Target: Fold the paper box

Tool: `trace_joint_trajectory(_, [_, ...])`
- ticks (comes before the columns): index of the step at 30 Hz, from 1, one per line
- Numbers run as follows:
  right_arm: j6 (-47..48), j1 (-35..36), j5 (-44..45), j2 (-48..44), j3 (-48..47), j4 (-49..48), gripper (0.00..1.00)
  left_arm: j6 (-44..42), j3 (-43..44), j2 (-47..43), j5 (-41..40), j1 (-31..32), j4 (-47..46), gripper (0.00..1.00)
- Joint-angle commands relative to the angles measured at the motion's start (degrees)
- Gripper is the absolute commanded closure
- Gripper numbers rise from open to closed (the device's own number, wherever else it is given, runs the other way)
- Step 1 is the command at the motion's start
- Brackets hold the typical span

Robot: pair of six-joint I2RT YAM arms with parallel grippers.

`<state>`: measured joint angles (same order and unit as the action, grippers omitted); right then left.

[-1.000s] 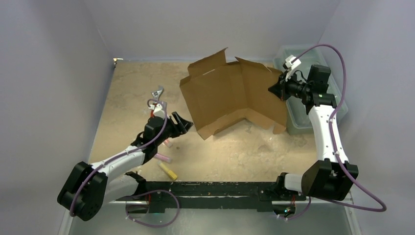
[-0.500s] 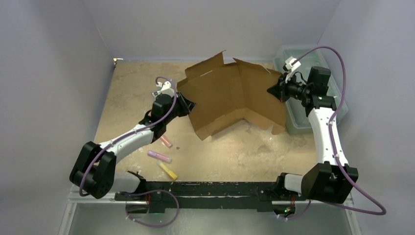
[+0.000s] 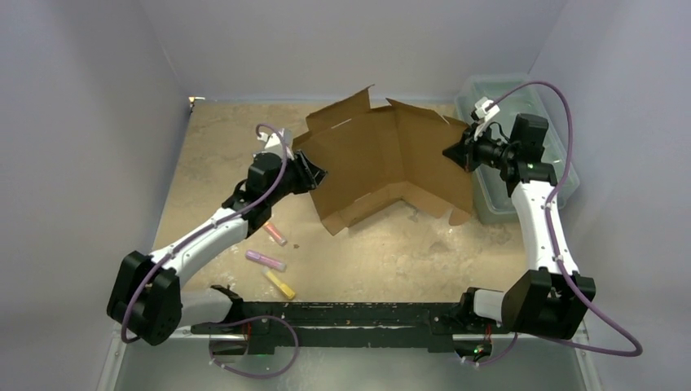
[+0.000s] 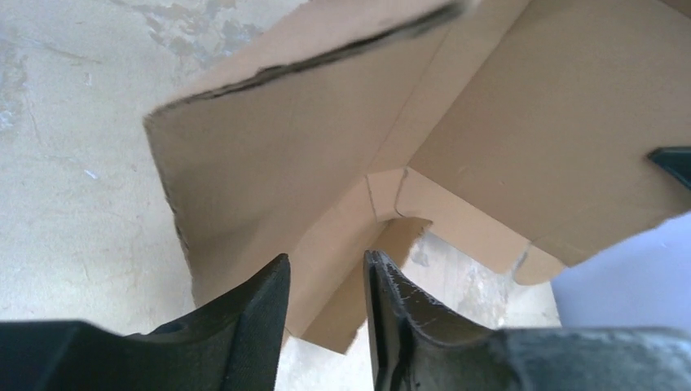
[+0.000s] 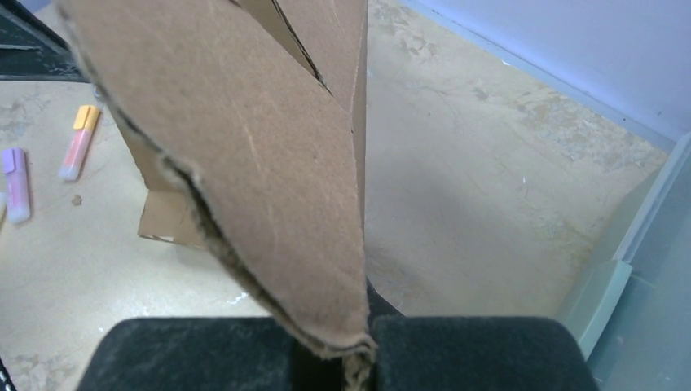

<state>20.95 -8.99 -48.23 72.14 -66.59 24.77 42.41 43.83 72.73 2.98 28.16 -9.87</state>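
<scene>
The paper box (image 3: 383, 163) is a brown cardboard die-cut sheet, partly bent into a tent shape and raised off the table at the back middle. My right gripper (image 3: 451, 152) is shut on its right edge; the right wrist view shows the cardboard (image 5: 261, 147) pinched between the pads of this gripper (image 5: 350, 350). My left gripper (image 3: 314, 173) sits at the box's left edge. In the left wrist view its jaws (image 4: 326, 261) stand a little apart, with the cardboard (image 4: 326, 163) and its lower corner showing through the gap just beyond the tips.
A pale-green plastic bin (image 3: 562, 175) stands behind the right arm, also seen as a bin wall (image 5: 644, 269). Three markers lie near the left arm: pink (image 3: 275, 234), purple (image 3: 266, 261), yellow (image 3: 279, 284). A black rail (image 3: 350, 314) runs along the near edge.
My left arm has swung forward from near the markers to the box's left edge, and its jaws have narrowed. The box has shifted slightly left. The right gripper keeps its hold.
</scene>
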Motion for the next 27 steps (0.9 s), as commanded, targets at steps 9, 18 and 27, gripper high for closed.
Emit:
trace_joint_trajectory(9, [-4.8,0.1,-2.0,-2.2,3.0,-8.6,1.0,14.3,-19.9,-13.9,13.7,2.7,-11.9,0.48])
trace_joint_trajectory(18, [-5.2,0.1,-2.8,-2.4,3.7,-9.1,1.0,7.6,-22.6,-20.9,-9.4,6.0,0.5,0.27])
trace_joint_trajectory(27, [-7.5,0.1,-6.8,-2.1,4.5,-11.5,1.0,14.2,-33.5,-7.4,4.1,-3.9,-29.2,0.12])
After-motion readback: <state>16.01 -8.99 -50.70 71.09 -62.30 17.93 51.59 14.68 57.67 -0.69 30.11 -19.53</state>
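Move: The small corner flap at the near-left bottom of the box lies about 12 cm back, 4 cm to the right and 15 cm below the left gripper. The middle of the box's left panel is some 9 cm to the gripper's right, 4 cm ahead and 5 cm lower; the orange marker lies 10 cm back, 14 cm left and 20 cm down. From the right gripper, which already pinches the right panel, the flap is roughly 33 cm left, 17 cm back and 22 cm below. Bring the left gripper back from in front of the left panel, about 10 cm, dropping as it goes. Then swing it some 5 cm left and sink again towards the near corner flap, to end about 10 cm lower, opening the part-open fingers nearly fully and stopping short of the flap. Keep the right gripper shut on the right panel, nearly in place. ##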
